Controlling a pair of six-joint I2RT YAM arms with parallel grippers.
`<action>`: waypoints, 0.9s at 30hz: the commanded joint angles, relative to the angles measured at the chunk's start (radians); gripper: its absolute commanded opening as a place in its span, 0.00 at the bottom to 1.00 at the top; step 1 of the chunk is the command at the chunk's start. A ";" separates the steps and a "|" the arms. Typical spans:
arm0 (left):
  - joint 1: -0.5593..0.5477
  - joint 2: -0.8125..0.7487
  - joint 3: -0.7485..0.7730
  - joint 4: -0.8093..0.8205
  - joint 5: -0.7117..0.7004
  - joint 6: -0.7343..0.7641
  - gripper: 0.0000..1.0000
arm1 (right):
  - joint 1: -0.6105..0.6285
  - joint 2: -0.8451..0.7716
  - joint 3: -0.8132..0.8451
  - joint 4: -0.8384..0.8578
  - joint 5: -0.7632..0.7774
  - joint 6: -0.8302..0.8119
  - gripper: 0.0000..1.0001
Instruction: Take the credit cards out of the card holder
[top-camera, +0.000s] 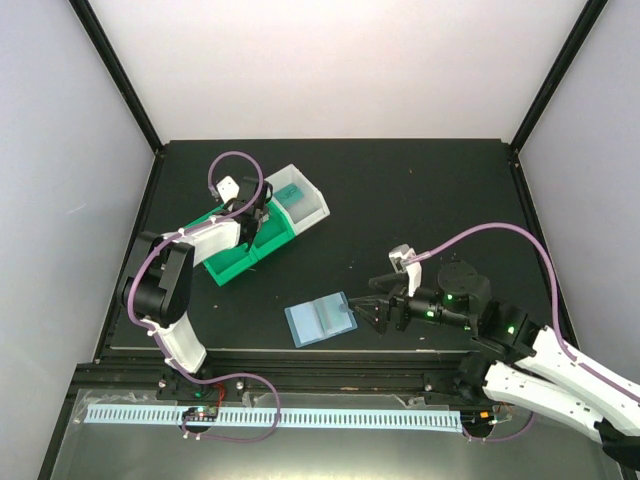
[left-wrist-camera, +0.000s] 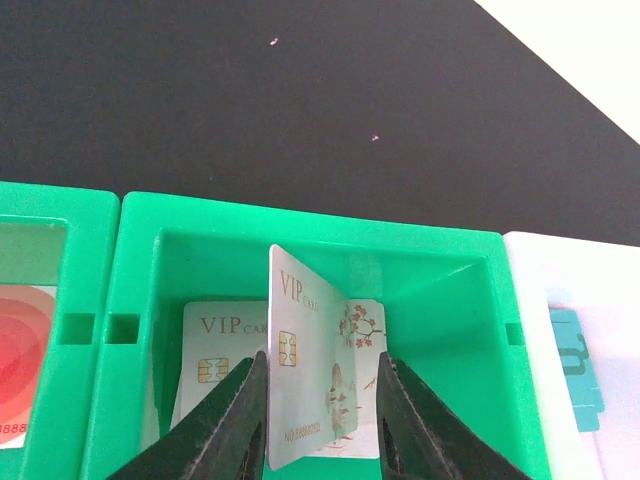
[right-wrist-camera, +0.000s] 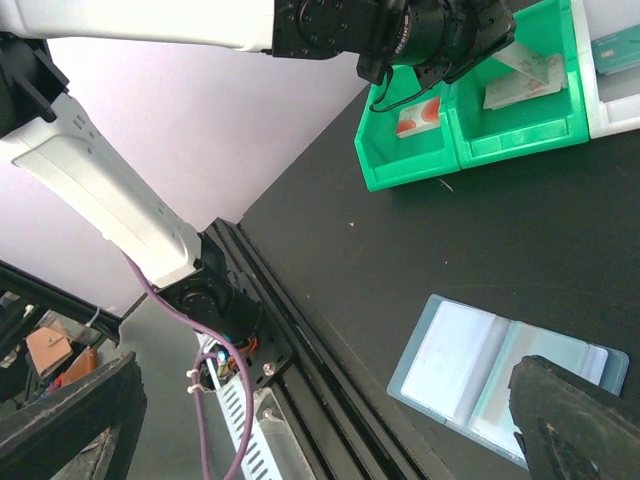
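Observation:
The card holder (top-camera: 318, 319) lies open and flat near the table's front edge, its translucent sleeves (right-wrist-camera: 500, 375) facing up. My right gripper (top-camera: 368, 310) stands wide open just right of it, one finger (right-wrist-camera: 570, 420) over its right edge, holding nothing. My left gripper (left-wrist-camera: 320, 400) hangs inside the green tray (left-wrist-camera: 300, 215). A white VIP credit card (left-wrist-camera: 310, 360) stands on edge between its fingers, leaning on the left finger and apart from the right one. A second VIP card (left-wrist-camera: 215, 350) lies flat beneath. A teal card (left-wrist-camera: 575, 365) rests in the white tray (left-wrist-camera: 540, 290).
The green tray (top-camera: 235, 262) and the white tray (top-camera: 305, 200) sit side by side at the back left. A red-patterned card (right-wrist-camera: 418, 117) lies in the green tray's other compartment. The left arm (right-wrist-camera: 400, 30) reaches over these trays. A slotted rail (top-camera: 270, 415) runs along the front.

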 joint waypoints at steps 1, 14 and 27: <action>0.005 0.016 0.045 -0.038 -0.041 -0.004 0.32 | -0.006 -0.020 -0.001 -0.008 0.032 -0.023 1.00; 0.005 -0.005 0.081 -0.090 -0.038 0.026 0.50 | -0.005 -0.043 0.018 -0.053 0.073 -0.042 1.00; 0.005 -0.110 0.147 -0.169 0.200 0.232 0.78 | -0.005 -0.066 0.005 -0.079 0.177 -0.015 1.00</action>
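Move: The card being unloaded stands on edge between the left fingertips, its middle about 1 cm ahead and 1 cm below. The flat VIP card in the green tray lies roughly 2 cm ahead, 1 cm left and 4 cm below, with the teal card some 8 cm ahead and 9 cm right, and the red-spotted card 4 cm back and 12 cm left, both about 4 cm down. From the right hand, the standing card is around 19 cm ahead, 27 cm left and 17 cm below. The left fingers open wide, freeing the leaning card, then rise about 2 cm and rightward; right hand drifts right. ##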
